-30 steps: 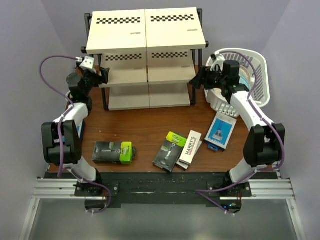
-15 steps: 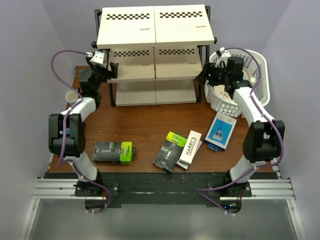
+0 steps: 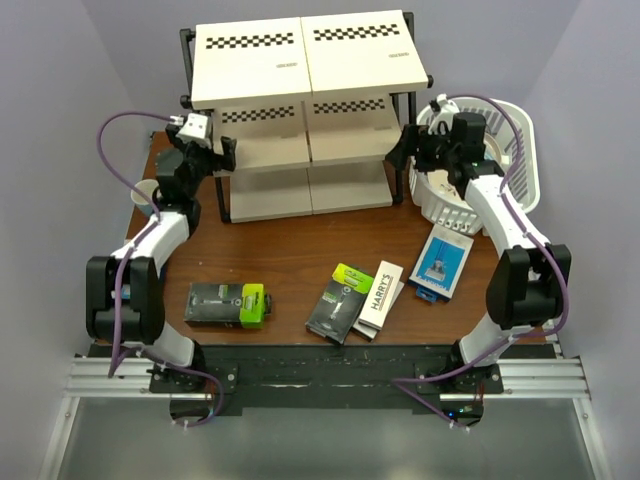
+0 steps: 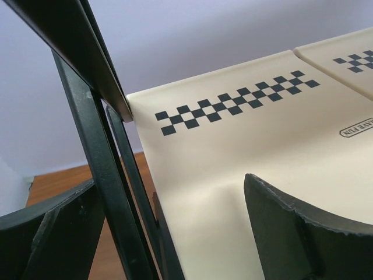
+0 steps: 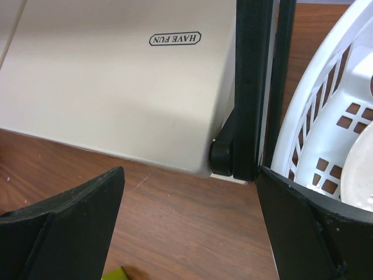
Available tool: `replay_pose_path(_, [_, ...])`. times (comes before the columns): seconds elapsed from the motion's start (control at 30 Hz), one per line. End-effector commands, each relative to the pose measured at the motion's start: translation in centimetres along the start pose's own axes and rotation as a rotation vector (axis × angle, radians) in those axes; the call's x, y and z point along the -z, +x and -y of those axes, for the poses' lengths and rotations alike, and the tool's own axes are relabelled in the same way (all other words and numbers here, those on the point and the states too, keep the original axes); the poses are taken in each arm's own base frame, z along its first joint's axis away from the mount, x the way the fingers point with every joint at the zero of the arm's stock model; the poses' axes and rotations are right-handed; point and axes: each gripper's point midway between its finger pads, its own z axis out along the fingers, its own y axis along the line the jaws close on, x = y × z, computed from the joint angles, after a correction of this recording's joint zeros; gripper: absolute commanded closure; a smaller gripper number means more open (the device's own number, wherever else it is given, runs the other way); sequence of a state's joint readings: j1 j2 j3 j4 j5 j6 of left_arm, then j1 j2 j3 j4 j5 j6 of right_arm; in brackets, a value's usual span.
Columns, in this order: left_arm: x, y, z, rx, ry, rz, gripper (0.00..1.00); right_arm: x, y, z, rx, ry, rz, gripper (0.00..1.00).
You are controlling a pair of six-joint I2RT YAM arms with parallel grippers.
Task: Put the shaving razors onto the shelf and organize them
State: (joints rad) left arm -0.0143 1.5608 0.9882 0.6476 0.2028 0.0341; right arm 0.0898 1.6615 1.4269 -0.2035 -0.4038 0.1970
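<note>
The shelf [image 3: 310,60] stands at the back centre, black frame with cream checkerboard boards. My left gripper [image 3: 222,155] is open at its left frame; in the left wrist view a black frame post [image 4: 99,175] runs between the spread fingers of the left gripper [image 4: 175,239], beside a cream board [image 4: 262,134]. My right gripper [image 3: 402,150] is open by the shelf's right leg [image 5: 250,87], with that leg and a cream board's corner between the jaws of the right gripper [image 5: 189,230]. The shaving razors lie on the table: two black-and-green boxes [image 3: 228,303] [image 3: 340,300], a HARRY'S box [image 3: 380,297], a blue-and-white box [image 3: 443,262].
A white plastic basket [image 3: 515,170] holding a plate stands right of the shelf, close to my right gripper; its wall [image 5: 326,134] nearly touches the right finger. A paper cup [image 3: 145,193] sits at the table's left edge. Purple walls close in on both sides.
The shelf has shifted to the right and back, then settled slightly left. Both grippers have opened wider at its frame.
</note>
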Motion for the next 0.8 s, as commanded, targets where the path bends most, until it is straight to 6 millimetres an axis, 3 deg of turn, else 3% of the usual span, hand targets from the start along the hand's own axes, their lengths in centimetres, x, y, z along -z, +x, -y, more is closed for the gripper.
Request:
replay_pose_path(0.0, [2.4,-2.0,0.7,0.019,0.000,0.008,0.00,4.2,-6.5,-3.9,0.114,-0.048,0.192,0.01])
replay_pose_path(0.07, [3.6,-1.1,0.3,0.030,-0.015,-0.013,0.00,4.5,-6.3,-3.7,0.111,-0.038,0.190,0.01])
replay_pose_path(0.23, [4.0,-0.5,0.0,0.057,-0.030,-0.030,0.00,4.5,-6.2,-4.0,0.096,-0.048,0.192,0.01])
replay_pose_path(0.43, [3.8,-1.5,-1.6,0.054,-0.116,0.008,0.17,4.6,-7.4,-3.8,0.108,-0.033,0.219,0.01])
replay_pose_path(0.47, [3.8,-1.5,-2.6,0.057,-0.136,0.013,0.20,4.6,-7.4,-3.8,0.111,-0.030,0.223,0.01])
replay_pose_path(0.67, [1.4,-1.9,-2.1,0.039,-0.060,0.070,0.32,3.8,-7.3,-3.5,0.097,-0.032,0.230,0.02])
replay_pose_path(0.7, [0.7,-2.9,-2.2,0.030,-0.053,0.097,0.34,3.7,-7.3,-3.5,0.097,-0.030,0.230,0.02])
replay_pose_path(0.77, [-0.7,-2.2,-2.1,0.030,-0.030,0.091,0.35,3.8,-7.5,-3.2,0.107,-0.015,0.232,0.02])
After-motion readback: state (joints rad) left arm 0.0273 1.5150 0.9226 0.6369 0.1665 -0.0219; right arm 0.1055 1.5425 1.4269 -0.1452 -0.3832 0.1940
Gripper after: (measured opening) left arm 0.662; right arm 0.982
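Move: The left hand, wide open, has the shelf's left front post about 3 cm ahead and 2 cm to its left, at hand height; the shelf's left middle board is centred some 10 cm right and 4 cm ahead, a little lower. The mug is roughly 21 cm left, 6 cm back and 20 cm below. From the right hand, the right front post is about 4 cm straight ahead, while the basket's middle lies some 16 cm right, 1 cm back and 15 cm lower. Back about 4 cm from the shelf's left post, then left some 2.5 cm and forward again towards the post, the left hand closes its fingers by about a third with the post between them. Meanwhile the right hand, fingers still wide open, rises about 6.5 cm beside the right post, easing back slightly and tilting its fingertips up some 10 degrees, then holds there. ##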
